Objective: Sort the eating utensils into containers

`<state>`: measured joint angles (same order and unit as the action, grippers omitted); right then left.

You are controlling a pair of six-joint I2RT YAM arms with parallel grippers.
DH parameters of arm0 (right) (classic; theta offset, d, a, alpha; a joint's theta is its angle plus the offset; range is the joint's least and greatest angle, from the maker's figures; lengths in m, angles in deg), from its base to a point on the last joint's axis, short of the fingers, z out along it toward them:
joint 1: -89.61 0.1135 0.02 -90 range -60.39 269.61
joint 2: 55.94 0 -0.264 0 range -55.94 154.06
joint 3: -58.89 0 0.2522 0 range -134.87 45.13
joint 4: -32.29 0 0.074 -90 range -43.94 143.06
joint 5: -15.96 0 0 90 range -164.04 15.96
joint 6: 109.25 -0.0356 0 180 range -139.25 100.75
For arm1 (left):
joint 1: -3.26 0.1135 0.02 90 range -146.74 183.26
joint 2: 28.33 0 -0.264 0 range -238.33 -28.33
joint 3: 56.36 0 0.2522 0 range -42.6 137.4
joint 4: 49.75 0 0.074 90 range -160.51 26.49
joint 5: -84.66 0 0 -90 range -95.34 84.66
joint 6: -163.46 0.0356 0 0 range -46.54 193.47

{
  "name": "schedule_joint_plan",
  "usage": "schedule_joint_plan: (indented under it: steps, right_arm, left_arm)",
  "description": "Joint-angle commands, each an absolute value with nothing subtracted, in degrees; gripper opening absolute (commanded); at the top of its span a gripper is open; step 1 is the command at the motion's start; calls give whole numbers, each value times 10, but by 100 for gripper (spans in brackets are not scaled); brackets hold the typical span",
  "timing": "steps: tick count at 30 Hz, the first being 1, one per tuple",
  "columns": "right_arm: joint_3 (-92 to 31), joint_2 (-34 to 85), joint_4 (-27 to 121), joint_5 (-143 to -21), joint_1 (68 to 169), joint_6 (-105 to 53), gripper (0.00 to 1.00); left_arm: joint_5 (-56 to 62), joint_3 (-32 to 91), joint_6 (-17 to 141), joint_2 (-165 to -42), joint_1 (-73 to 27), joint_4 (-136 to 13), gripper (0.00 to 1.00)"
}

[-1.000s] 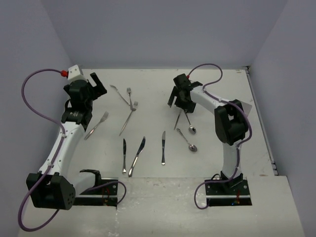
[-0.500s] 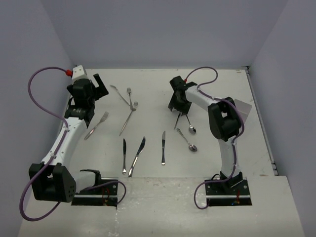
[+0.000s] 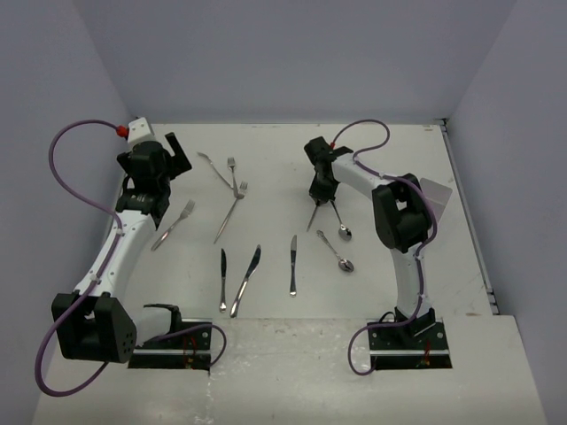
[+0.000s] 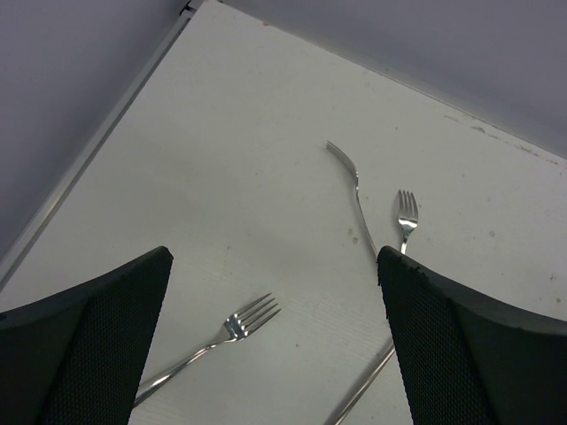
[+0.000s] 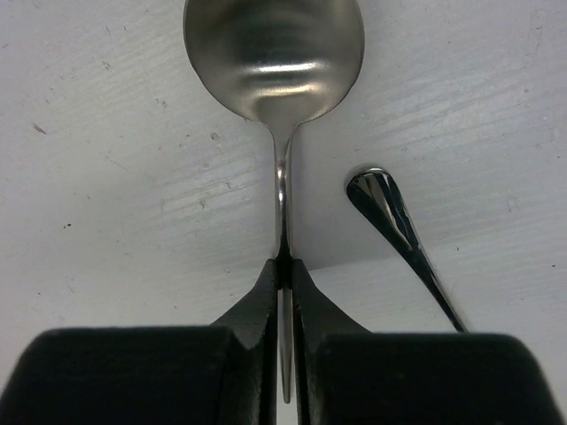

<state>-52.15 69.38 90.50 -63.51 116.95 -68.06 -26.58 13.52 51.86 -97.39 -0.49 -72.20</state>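
Several silver utensils lie on the white table [image 3: 275, 150]. My right gripper [image 3: 322, 189] [image 5: 283, 266] is down at the table and shut on the thin handle of a spoon [image 5: 275, 53], whose bowl lies just ahead of the fingertips. A second utensil's handle end [image 5: 379, 197] lies beside it on the right. My left gripper [image 3: 171, 155] [image 4: 273, 266] hangs open above a fork [image 4: 237, 324] [image 3: 180, 217], with two more forks [image 4: 406, 212] further on. A pale white corner [image 3: 438, 189] behind the right arm's elbow may be a container; most of it is hidden.
Three table knives [image 3: 251, 271] lie side by side in front of the arm bases. Another spoon [image 3: 345, 264] rests to the right of them. Grey walls close the table at the back and on both sides.
My right gripper has come down onto the table and shut on the spoon's handle. The left arm has shifted slightly and its gripper stays open.
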Motion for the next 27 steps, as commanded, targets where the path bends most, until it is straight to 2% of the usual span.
schedule_joint_plan:
  steps: [1,3,6,12,14,17,21,26,27]
  right_arm:
    - [-541,694,908,-616,1172,-656,0]
    - [-528,677,883,-606,1173,-637,0]
    - [-463,598,769,-596,1173,-571,0]
    - [-285,384,423,-576,1171,-425,0]
    - [-235,327,370,-565,1164,-390,0]
    - [-185,264,310,-558,1134,-374,0]
    - [-112,185,246,-597,1035,-367,0]
    - [4,103,142,-649,932,-199,0]
    - [21,94,139,-694,917,-139,0]
  left_arm:
    - [-287,155,531,-974,-2,-717,100]
    - [-286,157,529,-974,-2,-721,100]
    - [-279,158,529,-972,-2,-723,100]
    - [-262,156,527,-971,-2,-721,100]
    - [-260,155,527,-970,-2,-720,100]
    - [-258,154,528,-967,-2,-722,100]
    - [-265,149,530,-959,-2,-719,100]
    - [-257,142,532,-945,-2,-707,100]
    - [-254,137,533,-943,-2,-704,100]
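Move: The right fingers already pinch the large spoon's handle at table height. The container lies about 25 cm to this hand's right and some 3 cm nearer the base, practically level in height. Of the neighbours, the small spoon's middle is about 4 cm right and 4 cm back, the lower spoon 3 cm right and 14 cm back. From the left hand, the container is roughly 68 cm to the right, 1 cm back and 22 cm below. The right hand keeps its pinch on the large spoon's handle and lifts it off the table, slowly at first and then fast, nearly straight up for over 20 cm while its fingers swing up from pointing down. Still rising a little, it then sweeps about 20 cm to the right, away from the other spoons, and ends high above the container's area with the wrist tilted some 70 degrees, so that the fingers point roughly level forward. ##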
